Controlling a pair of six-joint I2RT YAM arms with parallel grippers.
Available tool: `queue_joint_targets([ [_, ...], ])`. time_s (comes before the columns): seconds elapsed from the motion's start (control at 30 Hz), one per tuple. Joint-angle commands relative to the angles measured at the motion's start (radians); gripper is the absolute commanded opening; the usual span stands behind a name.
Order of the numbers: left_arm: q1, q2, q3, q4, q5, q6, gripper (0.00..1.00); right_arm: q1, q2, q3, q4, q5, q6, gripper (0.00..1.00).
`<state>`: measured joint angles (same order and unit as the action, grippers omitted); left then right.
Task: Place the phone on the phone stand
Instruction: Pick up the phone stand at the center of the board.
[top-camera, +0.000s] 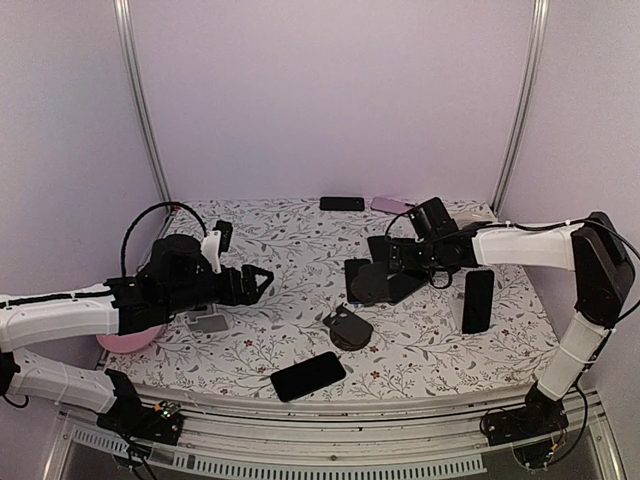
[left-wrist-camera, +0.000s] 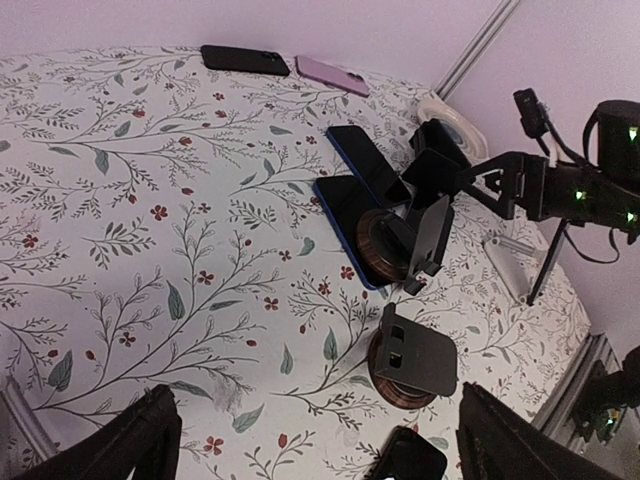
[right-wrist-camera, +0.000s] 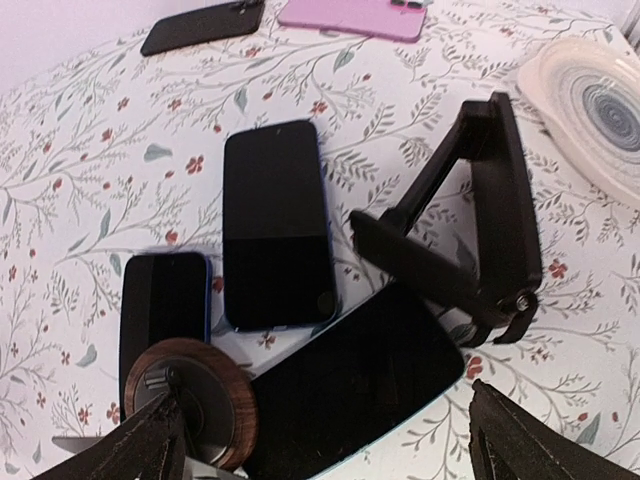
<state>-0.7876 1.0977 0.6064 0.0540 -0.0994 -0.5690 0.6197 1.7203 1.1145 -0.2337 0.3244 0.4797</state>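
Note:
A phone stand with a round wooden base (left-wrist-camera: 410, 362) stands upright mid-table, also in the top view (top-camera: 348, 327). A black phone (top-camera: 308, 376) lies flat near the front edge. My left gripper (top-camera: 258, 282) is open and empty, above the cloth left of the stand; its fingers (left-wrist-camera: 120, 450) frame the stand. My right gripper (top-camera: 378, 262) is open and empty over a cluster: two blue-edged phones (right-wrist-camera: 275, 225) (right-wrist-camera: 165, 300), a second wooden-based stand (right-wrist-camera: 190, 400) tipped on them, and a dark slab (right-wrist-camera: 360, 380), phone or stand plate I cannot tell.
A black folding stand (right-wrist-camera: 470, 240) sits beside the cluster. A black phone (top-camera: 342, 203) and a pink phone (top-camera: 390, 205) lie at the back edge. Another phone (top-camera: 478, 300) leans upright at the right. A white round dish (right-wrist-camera: 590, 95) is back right; a pink object (top-camera: 130, 340) front left.

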Motion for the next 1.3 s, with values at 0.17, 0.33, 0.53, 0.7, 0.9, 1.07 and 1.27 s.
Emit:
queue_joint_targets([
  [0.17, -0.013, -0.022, 0.0, -0.015, -0.016, 0.011, 0.97, -0.096, 0.095, 0.167, -0.071, 0.056, -0.124, 0.99],
  [0.33, -0.011, -0.025, -0.007, -0.016, -0.017, 0.009, 0.97, -0.102, 0.191, 0.269, -0.119, 0.043, -0.225, 0.9],
  [0.53, -0.011, -0.027, -0.006, -0.02, -0.014, 0.005, 0.97, -0.13, 0.248, 0.321, -0.121, 0.006, -0.296, 0.86],
  [0.7, -0.012, -0.029, -0.008, -0.022, -0.015, 0.004, 0.97, -0.157, 0.278, 0.34, -0.122, -0.073, -0.345, 0.86],
  [0.9, -0.011, -0.017, -0.008, -0.014, -0.01, 0.001, 0.97, -0.17, 0.314, 0.344, -0.125, -0.121, -0.364, 0.84],
  [1.07, -0.01, -0.013, -0.007, -0.015, -0.009, 0.0, 0.97, -0.176, 0.336, 0.343, -0.125, -0.134, -0.375, 0.82],
  [1.27, -0.012, -0.012, -0.004, -0.017, -0.008, 0.0, 0.97, -0.178, 0.347, 0.34, -0.126, -0.143, -0.381, 0.75],
])
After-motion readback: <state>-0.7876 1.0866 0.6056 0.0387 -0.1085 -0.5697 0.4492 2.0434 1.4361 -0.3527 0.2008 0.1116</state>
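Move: The black phone stand that the right hand goes for stands about 12 cm ahead of that hand, 7 cm to its right and 6 cm lower. The round-based stand is nearly level with this hand in reach, some 2 cm farther out and 8 cm to its left, about 7 cm lower. A black phone lies flat roughly 17 cm ahead and 4 cm left, 11 cm below. From the left hand, the black stand is about 26 cm ahead, 43 cm right and 14 cm lower. The black phone stand is approached by the right hand, which travels some 8 cm forward and slightly right, first rising about 2 cm and then sinking until it is 5 cm lower than it began. The wrist turns about 10 degrees counter-clockwise, its left side dipping about as much, and the still wide fingers narrow by roughly a fifth around the near end of the stand; contact can't be seen. ##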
